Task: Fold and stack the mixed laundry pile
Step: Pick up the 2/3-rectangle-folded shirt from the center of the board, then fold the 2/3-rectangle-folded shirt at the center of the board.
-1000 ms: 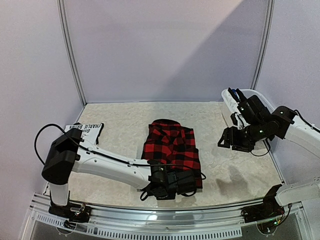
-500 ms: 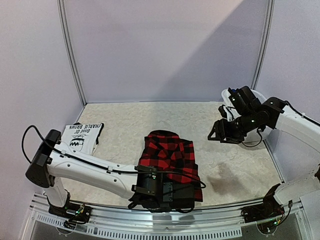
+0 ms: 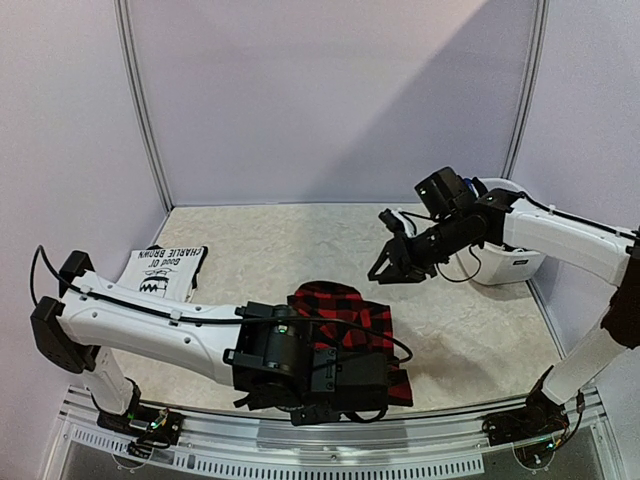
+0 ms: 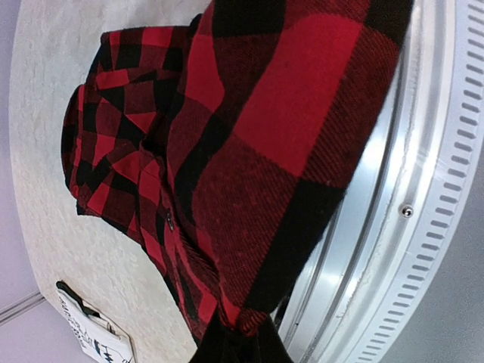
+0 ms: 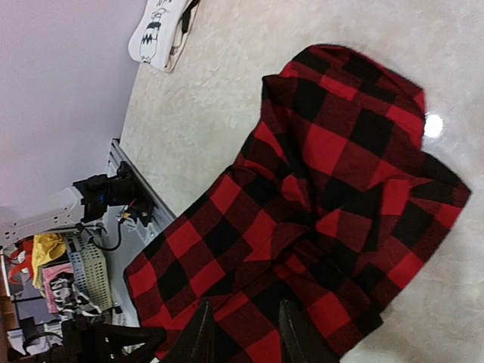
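Note:
A red-black plaid shirt (image 3: 340,310) lies near the table's front edge, part of the mixed laundry pile. My left gripper (image 3: 375,388) is shut on its near hem. In the left wrist view the plaid shirt (image 4: 227,151) hangs bunched from the left gripper (image 4: 242,340), lifted over the rail. My right gripper (image 3: 390,262) hovers in the air beyond the shirt's far right corner. Its fingers (image 5: 198,333) stand apart with nothing between them, and the plaid shirt (image 5: 333,189) lies below. A folded white T-shirt (image 3: 165,270) with black print rests at the left, also in the wrist views (image 4: 94,340) (image 5: 162,30).
A white plastic tub (image 3: 510,262) stands at the right edge behind the right arm. A metal rail (image 3: 300,440) (image 4: 423,189) runs along the near table edge. Walls close the back and sides. The left arm base (image 5: 98,193) and clutter show beyond the table.
The right arm has swung left from the tub toward the shirt, its jaws narrowing. The left arm has drawn the shirt's near hem up and toward the front rail.

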### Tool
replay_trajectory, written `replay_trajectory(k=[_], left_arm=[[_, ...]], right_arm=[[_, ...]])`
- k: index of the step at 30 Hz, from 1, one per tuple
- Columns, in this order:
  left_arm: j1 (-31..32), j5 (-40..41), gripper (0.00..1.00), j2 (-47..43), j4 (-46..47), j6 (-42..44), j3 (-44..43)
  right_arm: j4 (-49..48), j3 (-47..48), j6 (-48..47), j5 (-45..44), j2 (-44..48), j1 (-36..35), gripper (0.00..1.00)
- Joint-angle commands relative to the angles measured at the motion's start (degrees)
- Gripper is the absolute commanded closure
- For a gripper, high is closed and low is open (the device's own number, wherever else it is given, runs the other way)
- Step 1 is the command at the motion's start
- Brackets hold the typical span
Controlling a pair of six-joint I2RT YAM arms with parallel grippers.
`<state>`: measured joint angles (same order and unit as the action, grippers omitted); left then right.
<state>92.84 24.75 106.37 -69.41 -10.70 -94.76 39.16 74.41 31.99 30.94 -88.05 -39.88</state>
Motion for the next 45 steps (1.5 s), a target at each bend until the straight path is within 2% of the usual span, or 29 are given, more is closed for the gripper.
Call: replay_trajectory(k=[1, 5, 10, 22, 28, 30, 33, 36, 40, 45], left_arm=[[1.5, -1.5, 1.00, -1.7, -3.3, -1.2, -2.0], [1.6, -1.3, 1.00, -1.7, -3.9, -1.3, -2.5], [1.6, -1.0, 1.00, -1.9, -3.6, -0.7, -2.6], [-0.2, -0.3, 1.00, -2.8, -3.6, 1.3, -1.9], [-3.1, -1.2, 1.00, -3.4, -2.2, 3.5, -1.5], [-4.1, -1.2, 1.00, -3.4, -2.1, 4.6, -1.9], [-5.5, -1.2, 1.00, -3.1, -2.4, 6.8, -3.4], [-6.8, -1.5, 1.00, -2.7, -2.9, 9.0, -4.9], [-8.7, -2.0, 1.00, -2.3, -3.2, 12.5, -6.2], [-10.6, -2.9, 1.00, -1.6, -2.5, 16.2, -7.5]], right_arm=[[-6.9, -1.3, -0.3, 8.6, -4.2, -4.5, 0.76], [-12.0, -4.1, 1.6, 10.6, -7.9, -8.1, 0.91], [-19.1, -7.1, 3.1, 12.6, -12.5, -12.3, 1.00], [-29.6, -13.7, 6.9, 13.9, -21.4, -19.2, 1.00], [-41.9, -21.5, 13.2, 15.1, -22.1, -19.7, 1.00], [-43.2, -21.9, 14.5, 15.8, -22.5, -19.7, 1.00], [-39.7, -20.2, 13.5, 15.1, -21.3, -19.7, 1.00], [-29.6, -15.6, 10.5, 12.5, -18.7, -19.7, 1.00], [-18.1, -9.6, 6.6, 5.9, -16.0, -17.9, 0.99], [-10.8, -7.1, 7.1, -1.7, -11.1, -13.0, 0.96]])
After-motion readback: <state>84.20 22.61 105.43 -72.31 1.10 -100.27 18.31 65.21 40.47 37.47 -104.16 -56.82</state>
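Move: The plaid shirt's near end is already pinched in the left fingers, raised over the board's near side; the shirt's middle lies about 15 cm ahead of that hand, roughly level sideways and 13 cm below. From the right hand, which is empty, the shirt's middle is some 5 cm back, 6 cm left and 18 cm down, and the held end about 20 cm back, 7 cm left and 5 cm down. The folded white shirt lies 33 cm ahead and 38 cm left of the left hand, 13 cm lower. The plaid shirt's raised end stays pinched in the left hand, nearly still, while the right hand sweeps down, back and left some 23 cm to the cloth beneath it, shutting its fingers early in the descent and turning about 20 degrees. The right hand then lifts and draws forward about 5 cm each, fingers shut against the plaid cloth, as the left hand carries its end about 5 cm forward and slightly up. ##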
